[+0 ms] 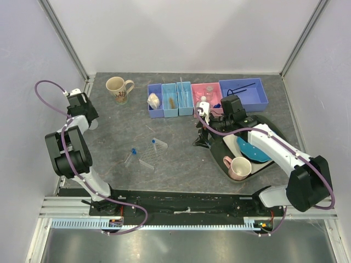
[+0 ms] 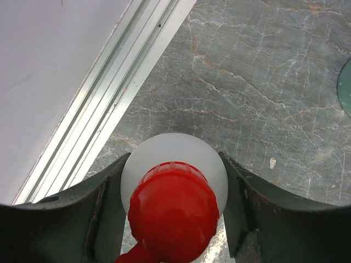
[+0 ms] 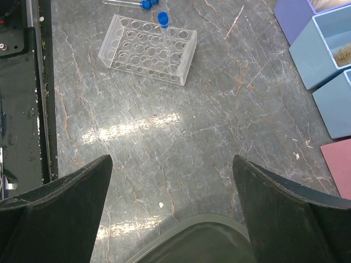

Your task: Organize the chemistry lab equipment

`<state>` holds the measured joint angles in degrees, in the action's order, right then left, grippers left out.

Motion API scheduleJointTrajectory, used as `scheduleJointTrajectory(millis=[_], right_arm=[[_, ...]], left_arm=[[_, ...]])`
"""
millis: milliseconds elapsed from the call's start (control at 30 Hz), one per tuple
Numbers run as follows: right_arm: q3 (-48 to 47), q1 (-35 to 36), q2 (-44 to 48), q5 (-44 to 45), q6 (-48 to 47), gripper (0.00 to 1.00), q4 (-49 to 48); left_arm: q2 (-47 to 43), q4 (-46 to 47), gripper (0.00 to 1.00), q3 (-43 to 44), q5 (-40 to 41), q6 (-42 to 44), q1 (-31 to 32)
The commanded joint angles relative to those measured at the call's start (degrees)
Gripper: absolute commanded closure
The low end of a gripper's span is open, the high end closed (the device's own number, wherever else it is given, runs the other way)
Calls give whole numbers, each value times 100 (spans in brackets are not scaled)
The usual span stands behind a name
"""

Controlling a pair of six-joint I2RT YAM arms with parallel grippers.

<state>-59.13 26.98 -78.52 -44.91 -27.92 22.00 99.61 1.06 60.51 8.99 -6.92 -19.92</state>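
The red-capped white squeeze bottle (image 2: 173,164) stands upright by the left wall rail, and my left gripper (image 2: 173,205) is shut on its white body, one finger pressing each side. In the top view the left gripper (image 1: 85,114) partly hides that bottle. My right gripper (image 3: 173,159) is open and holds nothing; it hangs over the table at the tray rim (image 3: 186,227), where the top view also shows the right gripper (image 1: 201,140). Ahead lies the clear rack (image 3: 148,49) with one blue-capped tube (image 3: 163,20) in it, and a loose tube (image 1: 129,158) lies to its left.
Along the back stand bins: a purple bin (image 1: 149,107) with a whitish bag, two light blue bins (image 1: 177,112), a pink bin (image 1: 215,86) and a large blue bin (image 1: 262,93) with a black wire ring. A beige mug (image 1: 118,87) is back left. A pink mug (image 1: 239,167) and blue plate (image 1: 251,149) sit on the dark tray.
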Motion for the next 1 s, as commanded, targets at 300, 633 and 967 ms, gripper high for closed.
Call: scheduleJointTrajectory(millis=[300, 633, 967], right_arm=[[-212, -88, 38, 43, -196, 2, 15], [-248, -650, 109, -88, -38, 2, -11], [-256, -941, -93, -940, 418, 2, -178]], left_arm=[[-1356, -351, 64, -197, -1171, 104, 190], [-2454, -1546, 64, -294, -2321, -336, 1411], [-3290, -1425, 63, -540, -3905, -1723, 2790]])
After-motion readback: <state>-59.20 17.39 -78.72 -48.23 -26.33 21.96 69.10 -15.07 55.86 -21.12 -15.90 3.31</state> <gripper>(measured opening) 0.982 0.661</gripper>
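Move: The left hand already grips the red-capped wash bottle at the table's left edge. The pink bin with the other bottles lies about 57 cm to its right, 15 cm farther out and 5 cm lower. On the way, the purple bin is some 28 cm right and 14 cm ahead, the mug 8 cm right and 19 cm ahead, and the tube rack 29 cm right and 12 cm back. From the right hand the pink bin is roughly 32 cm ahead, 4 cm right. Keeping its grip on the wash bottle, the left hand first lifts it off the table and then sweeps it quickly right, about 27 cm, past the near side of the mug towards the bins, climbing some 14 cm overall and drawing back about 7 cm late on, while the wrist turns some 40 degrees clockwise and tilts. The right hand, still open and empty, shifts a few centimetres right and forward towards the grey tray. ##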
